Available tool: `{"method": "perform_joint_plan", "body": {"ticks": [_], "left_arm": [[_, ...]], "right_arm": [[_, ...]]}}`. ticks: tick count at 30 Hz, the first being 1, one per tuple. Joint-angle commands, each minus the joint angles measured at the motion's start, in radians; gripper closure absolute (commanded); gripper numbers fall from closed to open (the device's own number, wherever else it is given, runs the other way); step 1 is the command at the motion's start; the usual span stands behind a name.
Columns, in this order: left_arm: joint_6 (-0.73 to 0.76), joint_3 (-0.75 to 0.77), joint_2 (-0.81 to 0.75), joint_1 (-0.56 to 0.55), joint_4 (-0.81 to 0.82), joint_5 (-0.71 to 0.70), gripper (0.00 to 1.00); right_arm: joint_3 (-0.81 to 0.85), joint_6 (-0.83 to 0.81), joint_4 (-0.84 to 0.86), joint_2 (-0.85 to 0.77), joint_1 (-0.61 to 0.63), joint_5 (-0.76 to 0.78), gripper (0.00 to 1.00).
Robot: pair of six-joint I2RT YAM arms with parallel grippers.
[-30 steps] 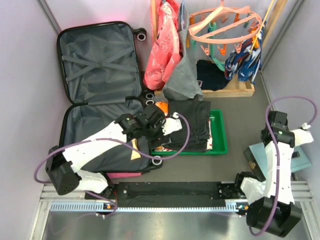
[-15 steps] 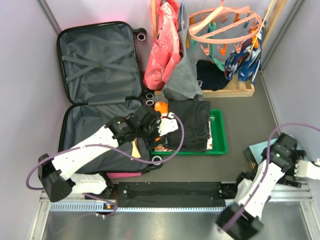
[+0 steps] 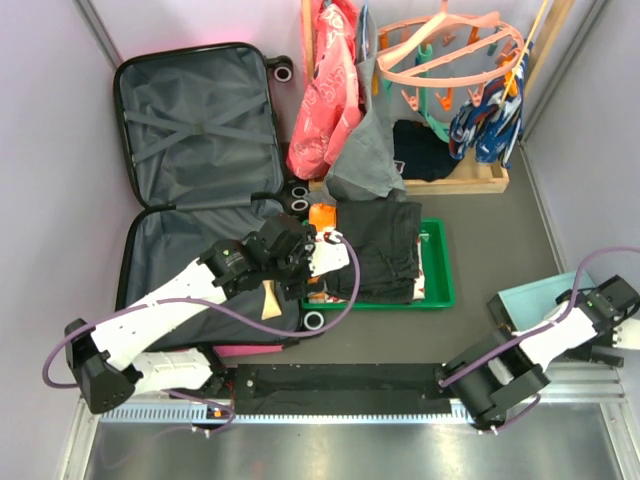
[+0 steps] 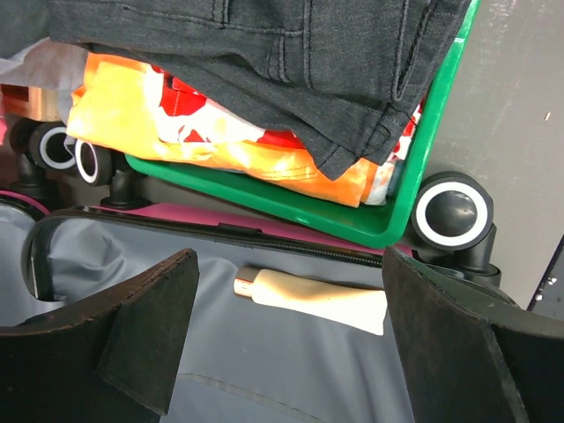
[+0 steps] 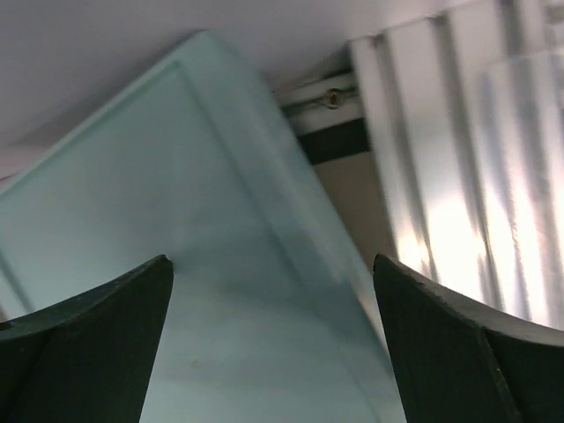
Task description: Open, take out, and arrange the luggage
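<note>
The luggage, a hot-pink suitcase (image 3: 250, 350), lies open at the left, its grey strapped lid (image 3: 195, 125) flat behind the lower half (image 3: 165, 250). My left gripper (image 3: 287, 268) hangs open over the lower half's right edge. In the left wrist view its fingers (image 4: 159, 308) stand wide apart over the grey lining (image 4: 264, 370). A cream tube (image 4: 313, 300) lies on the lining below the gap, untouched. The pink rim (image 4: 291, 231) and a black wheel (image 4: 451, 216) show behind it. My right gripper (image 5: 272, 264) is open, low over the pale teal box (image 5: 176, 194), holding nothing.
A green tray (image 3: 438, 272) beside the suitcase holds folded black jeans (image 3: 385, 245) over orange clothing (image 4: 159, 123). Behind it, a wooden crate (image 3: 470, 180) stands with pink bags (image 3: 325, 95), a grey garment (image 3: 365, 150) and a peg hanger (image 3: 450, 45). Walls close both sides.
My right arm has swung down and out to the right, its gripper now low over the teal box. My left gripper has drifted slightly left over the suitcase edge, still open.
</note>
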Motion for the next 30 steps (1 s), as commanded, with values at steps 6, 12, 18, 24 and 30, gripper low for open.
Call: {"method": "perform_joint_plan", "body": {"ticks": [6,12,18,24,30], "left_arm": [[0.025,0.033,-0.019,0.001,0.051,-0.025,0.11],[0.028,0.064,-0.013,0.001,0.052,-0.023,0.1],[0.031,0.094,-0.017,0.003,0.046,-0.025,0.1],[0.037,0.12,-0.01,0.003,0.035,-0.058,0.09],[0.031,0.117,-0.01,0.003,0.035,-0.06,0.08]], "right_arm": [[-0.02,-0.212,0.164,0.185,-0.005,-0.35,0.11],[0.004,-0.293,0.222,0.194,0.223,-0.397,0.14],[0.093,-0.354,0.233,0.351,0.393,-0.376,0.2],[0.139,-0.416,0.314,0.427,0.493,-0.4,0.21],[0.231,-0.468,0.285,0.566,0.533,-0.356,0.29]]}}
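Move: The light-blue box's middle is about 10 cm left of the right gripper, 3 cm ahead and some 4 cm lower; its rear edge lies by the trailing finger. From that gripper the green tray of clothes sits roughly 55 cm left and 15 cm ahead, and the wooden rack's base about 36 cm left and 37 cm ahead. From the left gripper, the box is around 65 cm right, 5 cm back and well below. Drive the right gripper forward about 23 cm, easing slightly right at first and then left, to push the blue box along the floor towards the wooden rack, one finger over the lid and the other behind the rear edge. Swing the wrist some 55 degrees counter-clockwise and draw the fingers partly in. Lift the empty left gripper about 3 cm, drifting a little forward. ##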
